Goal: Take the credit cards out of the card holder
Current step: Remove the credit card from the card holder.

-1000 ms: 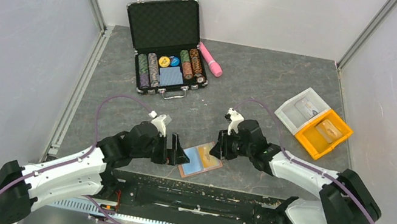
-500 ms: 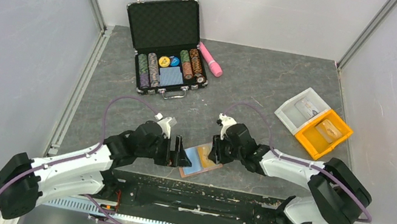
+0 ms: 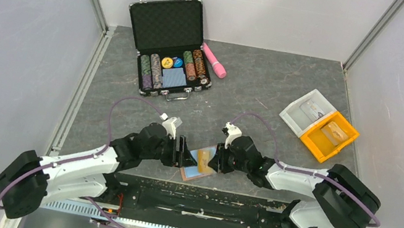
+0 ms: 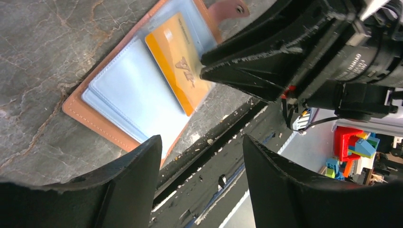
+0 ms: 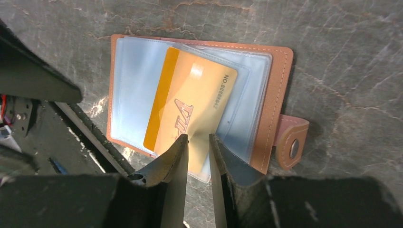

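Note:
The card holder (image 3: 194, 170) lies open on the grey table by its near edge: brown cover (image 5: 279, 85), light blue pockets (image 4: 128, 90), closing tab (image 5: 291, 142). One orange-yellow credit card (image 5: 190, 104) sits askew on the pockets, also seen from the left wrist (image 4: 176, 61). My right gripper (image 5: 197, 137) hovers over that card's near end, jaws a narrow gap apart with the card showing between them. My left gripper (image 4: 200, 142) stands open at the holder's left end, over the table edge, nothing between its fingers. The two grippers (image 3: 183, 151) (image 3: 214, 157) face each other across the holder.
An open black poker chip case (image 3: 171, 46) stands at the back, a pink cylinder (image 3: 215, 60) beside it. An orange bin (image 3: 329, 135) and a clear tray (image 3: 306, 110) sit at the right. A black rail (image 3: 203, 199) runs just in front of the holder's near side.
Both arms have closed in on the card holder; the right gripper came down over the card. Both pairs of jaws have narrowed.

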Available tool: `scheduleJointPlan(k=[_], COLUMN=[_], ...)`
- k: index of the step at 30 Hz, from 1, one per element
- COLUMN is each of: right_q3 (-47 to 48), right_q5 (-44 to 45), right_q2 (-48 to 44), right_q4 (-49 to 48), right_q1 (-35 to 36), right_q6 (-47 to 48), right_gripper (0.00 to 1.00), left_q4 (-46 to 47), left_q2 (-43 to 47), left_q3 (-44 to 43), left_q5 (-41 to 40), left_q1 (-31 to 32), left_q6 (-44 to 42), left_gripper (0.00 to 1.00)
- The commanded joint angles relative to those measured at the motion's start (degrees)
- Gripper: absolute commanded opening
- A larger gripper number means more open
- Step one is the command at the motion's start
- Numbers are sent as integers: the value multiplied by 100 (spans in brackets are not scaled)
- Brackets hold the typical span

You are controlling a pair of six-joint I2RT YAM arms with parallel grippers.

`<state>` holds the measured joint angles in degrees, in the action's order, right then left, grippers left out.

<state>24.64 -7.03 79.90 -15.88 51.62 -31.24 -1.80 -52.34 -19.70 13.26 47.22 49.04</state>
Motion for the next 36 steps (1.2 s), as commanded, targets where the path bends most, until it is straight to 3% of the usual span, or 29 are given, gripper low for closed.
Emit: scheduleJointPlan(k=[1,13,27,32,36], right_q3=[-212,-364,-627,-653,-606], right_q5=[-255,-313,-346,-297,120], right_q2=[-6,-85,-136,-190,-247], right_q4=[36,-174,-460,-437,-93], right_q1=[128,124,133,122,108], right_q6=[-207,-205,-373,-403,-391], right_gripper=[25,24,23,23,22], left_q4=[753,1849,3126,3359,3180], left_q2=[-329,-1705,-2667,-2735,-2559], left_q3=[64,70,257,294,317], left_q5=[-174,-230,192,349,318], left_q1=[6,6,4,6,6], left_q6=[-70,72,526,662,767], left_gripper=[68,49,36,23,3])
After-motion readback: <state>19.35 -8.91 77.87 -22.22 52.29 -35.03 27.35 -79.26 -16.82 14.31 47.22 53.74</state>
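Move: The credit card, still in its clear pocket, has its middle about 5 cm to the left hand's right, 3 cm ahead and some 6 cm below; the card holder's middle is roughly 3 cm right and 2 cm ahead of that hand. The strap lies about 6 cm farther out than the card and 7 cm to its right. From the right hand the card's middle is some 3 cm left, 1 cm ahead and 1 cm down. Down about 5.5 cm, and at the same time some 3 cm right and 2 cm forward, the left hand sinks to the card's left, orange-striped edge with its wrist barely turning, its wide-open fingers closing nearly shut and seeming to pinch that edge through the pocket. The right hand keeps its fingertips low at the card's right end, easing about 1.5 cm back without lifting. ##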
